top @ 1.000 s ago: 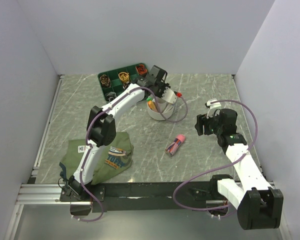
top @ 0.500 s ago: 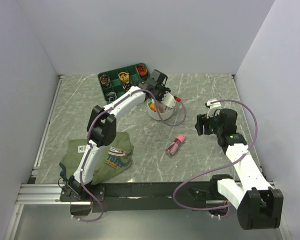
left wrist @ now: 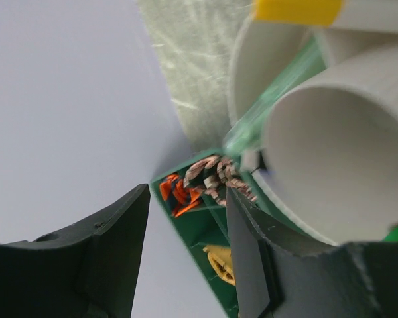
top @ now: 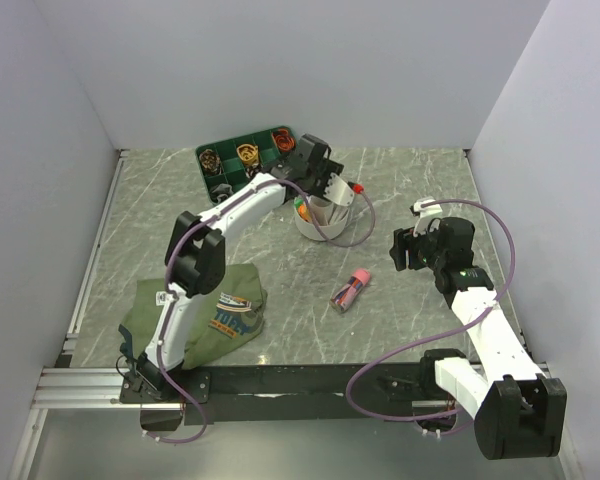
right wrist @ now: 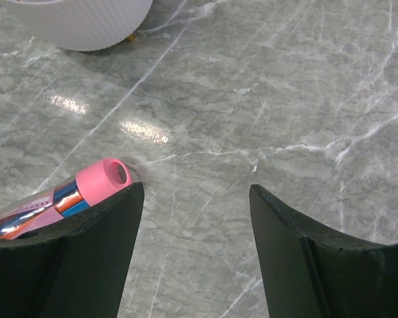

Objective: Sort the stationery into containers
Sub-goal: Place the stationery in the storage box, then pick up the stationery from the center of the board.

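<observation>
The white divided cup (top: 325, 222) stands at mid-table with several pens in it, an orange and green one (top: 300, 208) among them. My left gripper (top: 313, 165) hangs over the cup's far rim, open and empty. In the left wrist view the gripper (left wrist: 186, 199) is beside the cup's central tube (left wrist: 338, 159) and a green pen (left wrist: 272, 106). A clear tube with a pink cap (top: 350, 290) lies on the table in front of the cup. My right gripper (top: 405, 250) is open to the right of it. The right wrist view shows the gripper (right wrist: 196, 189), the pink-capped tube at its left finger and the cup (right wrist: 79, 23).
A green compartment tray (top: 242, 160) of coiled items sits at the back left, close behind the cup; it also shows in the left wrist view (left wrist: 205, 228). A folded olive shirt (top: 205, 310) lies at the near left. White walls close in the table.
My left gripper has barely moved and is opening over the cup. The right arm and the pink-capped tube have not moved.
</observation>
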Tool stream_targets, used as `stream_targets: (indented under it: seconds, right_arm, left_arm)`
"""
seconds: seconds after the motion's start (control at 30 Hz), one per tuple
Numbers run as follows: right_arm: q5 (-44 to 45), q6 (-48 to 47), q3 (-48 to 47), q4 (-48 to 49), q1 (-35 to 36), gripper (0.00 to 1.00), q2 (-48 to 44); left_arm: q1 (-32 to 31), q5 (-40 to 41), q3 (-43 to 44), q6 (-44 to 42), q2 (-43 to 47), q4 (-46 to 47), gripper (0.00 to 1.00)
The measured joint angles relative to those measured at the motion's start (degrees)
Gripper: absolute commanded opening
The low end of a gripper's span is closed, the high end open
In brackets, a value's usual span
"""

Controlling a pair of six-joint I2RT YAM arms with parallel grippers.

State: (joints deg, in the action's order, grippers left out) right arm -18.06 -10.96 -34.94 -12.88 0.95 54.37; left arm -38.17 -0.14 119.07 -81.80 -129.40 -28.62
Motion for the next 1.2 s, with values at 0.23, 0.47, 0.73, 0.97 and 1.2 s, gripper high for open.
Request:
stream_targets:
  seconds: [0.23, 0.47, 0.73, 0.97, 1.2]
  right_arm:
    - [-0.3, 0.0, 0.0, 0.0, 0.0, 0.73, 0.0]
    - [-1.6, 4.4, -3.1, -3.0, 0.0, 0.75, 1.3]
    - [-4.7, 32.7, -6.4, -6.5, 0.0, 0.75, 5.5]
    - [-3.0, 47.0, -6.3, -13.2, 0.2, 0.75, 14.1]
    - [1.2, 54.7, -10.9, -16.0, 6.1, 0.74, 19.7]
  left_arm:
    - [0.9, 2.2, -7.6, 4.3, 9.5, 10.1, 0.79]
    - [3.6, 10.8, -9.7, 20.0, 15.5, 19.3, 0.9]
    - [11.0, 10.3, -20.8, 54.0, 26.2, 9.1, 0.92]
    - [11.1, 3.4, -37.9, 71.7, 36.4, 2.6, 0.93]
    - [18.3, -3.0, -42.4, 83.3, 38.1, 1.0, 0.93]
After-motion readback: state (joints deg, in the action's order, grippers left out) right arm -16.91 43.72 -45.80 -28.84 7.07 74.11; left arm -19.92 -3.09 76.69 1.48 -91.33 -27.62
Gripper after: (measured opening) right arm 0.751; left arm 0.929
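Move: The pink-capped pen tube lies on the table some 12 cm to the right hand's left, about 6 cm back and 11 cm below it; the round white storage box, holding pens, stands roughly 13 cm ahead of that hand, 19 cm left and 9 cm below. From the left hand, the tube is about 28 cm back, 7 cm right and 14 cm down. Closer to it are the box, 8 cm back and 12 cm below, and the green tray, 9 cm ahead, 20 cm left and 14 cm below. Towards the pink-capped tube goes the empty right hand, about 6 cm left and, after a small rise, 5 cm down, its open fingers tipping downward some 40 degrees and turning clockwise. From the white box the left hand rises clear by 15 cm, then swings left and back, sinking to its starting height while opening wide and turning counter-clockwise. ##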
